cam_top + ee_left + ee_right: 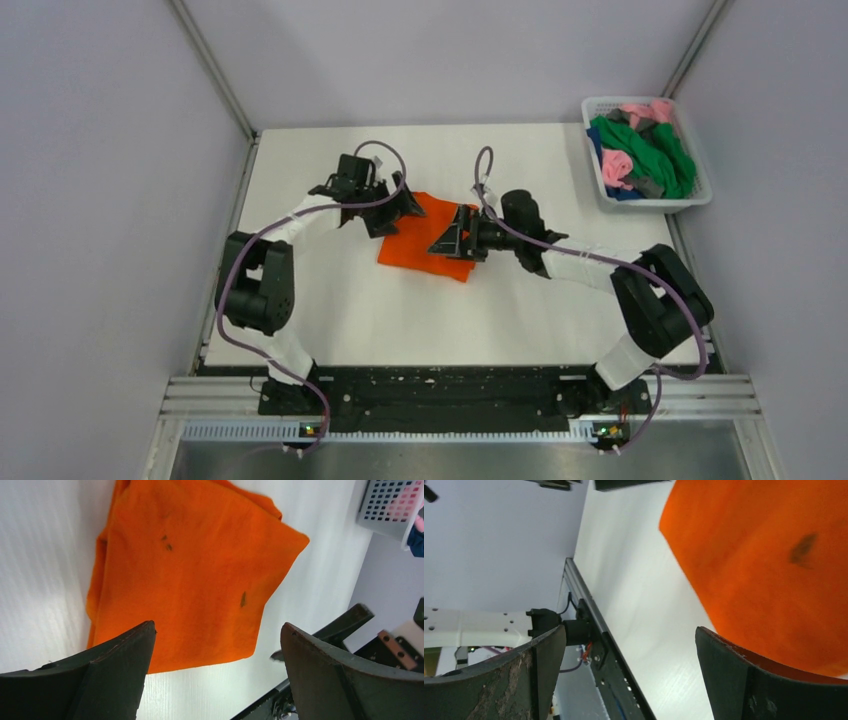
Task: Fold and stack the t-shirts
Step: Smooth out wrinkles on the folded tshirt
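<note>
A bright orange t-shirt (pixel 425 240) lies folded into a flat rectangle in the middle of the white table. It fills the left wrist view (pixel 190 570) and the upper right of the right wrist view (pixel 769 565). My left gripper (pixel 392 212) is open and empty, hovering at the shirt's left edge. My right gripper (pixel 455 243) is open and empty, hovering over the shirt's right side. More t-shirts in green, pink, blue and grey (pixel 645 150) are piled in a basket at the far right.
The white mesh basket (pixel 700 196) stands at the table's far right corner, also in the left wrist view (pixel 385 507). A black rail (pixel 440 385) runs along the table's near edge. Walls enclose the table on the left, back and right.
</note>
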Motion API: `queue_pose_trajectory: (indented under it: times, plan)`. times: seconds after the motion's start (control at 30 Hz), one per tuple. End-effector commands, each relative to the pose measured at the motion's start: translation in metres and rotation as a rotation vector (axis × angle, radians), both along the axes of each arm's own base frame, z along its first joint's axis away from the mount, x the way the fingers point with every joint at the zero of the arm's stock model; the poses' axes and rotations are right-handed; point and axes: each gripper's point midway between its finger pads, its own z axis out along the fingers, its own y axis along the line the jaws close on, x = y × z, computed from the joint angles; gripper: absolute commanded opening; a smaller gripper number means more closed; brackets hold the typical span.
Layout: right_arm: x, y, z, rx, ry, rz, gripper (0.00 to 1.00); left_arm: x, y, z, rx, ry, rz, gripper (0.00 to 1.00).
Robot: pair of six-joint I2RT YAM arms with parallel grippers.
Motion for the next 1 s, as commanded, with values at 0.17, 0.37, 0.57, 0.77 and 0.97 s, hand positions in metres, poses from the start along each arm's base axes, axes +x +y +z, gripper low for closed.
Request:
queue_pose_trajectory:
  times: [0.17, 0.37, 0.57, 0.77, 0.97]
  plan:
    - [-0.007, 0.005, -0.057, -0.024, 0.1, -0.039, 0.98, -0.021, -0.011, -0.064, -0.014, 0.128, 0.018, 0.99]
    - [-0.018, -0.036, -0.114, -0.153, 0.206, -0.122, 0.98, -0.051, 0.014, -0.093, 0.093, 0.191, 0.053, 0.99]
    - [-0.042, -0.068, -0.133, -0.243, 0.22, -0.142, 0.98, -0.091, 0.031, -0.095, 0.141, 0.208, 0.073, 0.99]
    - [-0.036, -0.074, -0.097, -0.269, 0.083, -0.127, 0.98, -0.122, 0.033, -0.078, 0.178, 0.15, 0.076, 0.99]
    - [-0.024, -0.076, -0.047, -0.231, -0.048, -0.153, 0.98, -0.109, 0.057, -0.05, 0.285, 0.069, 0.17, 0.99]
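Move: The folded orange t-shirt lies skewed beneath both open hands. Its middle is about 5 cm to the right of the left hand, level fore and aft, some 7 cm down; from the right hand it is about 4 cm left, 3 cm ahead and 9 cm down. The laundry basket stands well clear, roughly 27 cm ahead of the right hand and 48 cm to its right. The left hand's open fingertips come down some 6 cm onto the t-shirt and, staying low, drag about 9 cm back and a little left along its left side to the near-left corner. The right hand also sinks, about 9 cm, then sweeps low some 6 cm right and slightly back, ending just off the near-right corner. Both grippers stay wide open. ##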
